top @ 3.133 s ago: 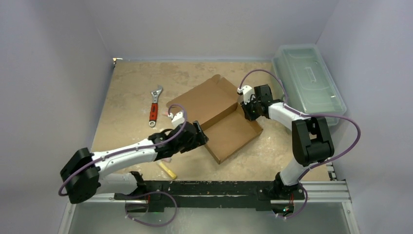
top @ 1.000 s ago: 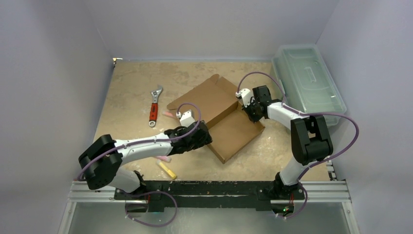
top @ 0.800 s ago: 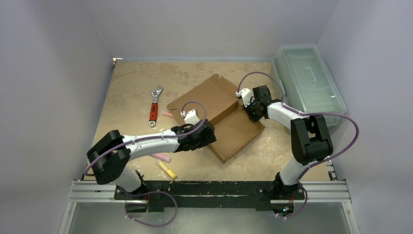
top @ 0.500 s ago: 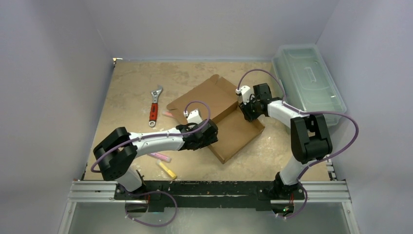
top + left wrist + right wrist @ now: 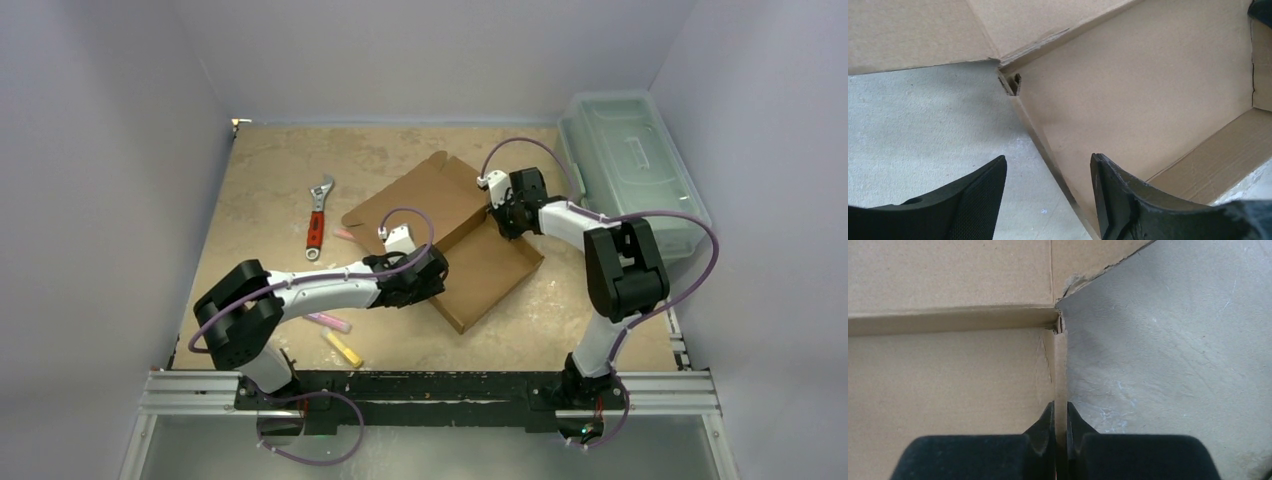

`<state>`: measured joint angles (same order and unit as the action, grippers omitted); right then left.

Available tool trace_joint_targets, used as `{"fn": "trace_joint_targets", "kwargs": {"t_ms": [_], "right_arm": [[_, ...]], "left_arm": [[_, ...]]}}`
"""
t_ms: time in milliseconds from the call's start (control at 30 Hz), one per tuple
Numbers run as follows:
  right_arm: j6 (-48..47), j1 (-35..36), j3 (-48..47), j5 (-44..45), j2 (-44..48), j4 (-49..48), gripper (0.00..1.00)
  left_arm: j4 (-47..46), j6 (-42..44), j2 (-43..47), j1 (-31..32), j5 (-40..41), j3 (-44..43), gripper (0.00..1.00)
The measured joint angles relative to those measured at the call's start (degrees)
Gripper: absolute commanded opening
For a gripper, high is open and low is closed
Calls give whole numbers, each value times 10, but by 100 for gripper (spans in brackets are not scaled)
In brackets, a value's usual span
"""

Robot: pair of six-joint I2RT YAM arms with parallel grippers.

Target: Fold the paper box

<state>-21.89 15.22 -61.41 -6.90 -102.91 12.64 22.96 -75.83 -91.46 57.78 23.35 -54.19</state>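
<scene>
The paper box [image 5: 455, 215] is brown cardboard and lies mid-table, its lid flap flat behind a shallow tray. My left gripper [image 5: 436, 274] sits at the tray's left wall. In the left wrist view it [image 5: 1048, 160] is open and straddles that wall [image 5: 1040, 140], one finger outside over the table and one inside the tray, neither touching the cardboard. My right gripper [image 5: 503, 214] is at the tray's far right corner. The right wrist view shows it [image 5: 1060, 407] shut on the thin upright side wall [image 5: 1060, 365] of the paper box.
A red-handled wrench [image 5: 318, 215] lies left of the box. Pink sticks [image 5: 330, 322] and a yellow stick [image 5: 343, 348] lie near the left arm. A pale-green plastic bin [image 5: 632, 165] stands at the back right, against the wall.
My left arm has swung right and forward, bringing its open jaws over the tray's left wall, and they have narrowed a little. My right gripper shifted slightly back along the right wall.
</scene>
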Motion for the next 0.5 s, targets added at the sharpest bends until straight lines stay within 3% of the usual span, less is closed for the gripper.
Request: {"fn": "trace_joint_targets", "kwargs": {"t_ms": [33,67,167,300,500], "right_arm": [[3,2,0,2,0,-2,37],[7,3,0,3,0,-3,50],[16,4,0,1,3,-2,73],[9,1,3,-19,53,14,91],[-23,-17,10,-93,220,35,96]], "left_arm": [[0,3,-1,0,0,-1,63],[2,10,-2,0,1,-4,64],[4,53,-2,0,1,-15,69],[-5,141,14,0,-10,-22,77],[-40,238,179,-2,-36,35,91]]}}
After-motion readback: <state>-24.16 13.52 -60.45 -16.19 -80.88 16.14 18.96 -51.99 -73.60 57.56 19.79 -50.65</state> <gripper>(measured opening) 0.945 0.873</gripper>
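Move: The right hand still pinches the open tray's right wall near its far corner; the wall's middle lies about 2 cm back and 2 right. From there the tray's middle is some 6 cm left and 7 back, the lid about 17 left and 7 ahead. From the left hand the left wall's middle is about 2 cm back, 1 right and 4 below, the tray's middle 8 right and 4 ahead. Right hand releases the right wall and rises about 14 cm; left opens wider, turns clockwise, rising 9 cm. ##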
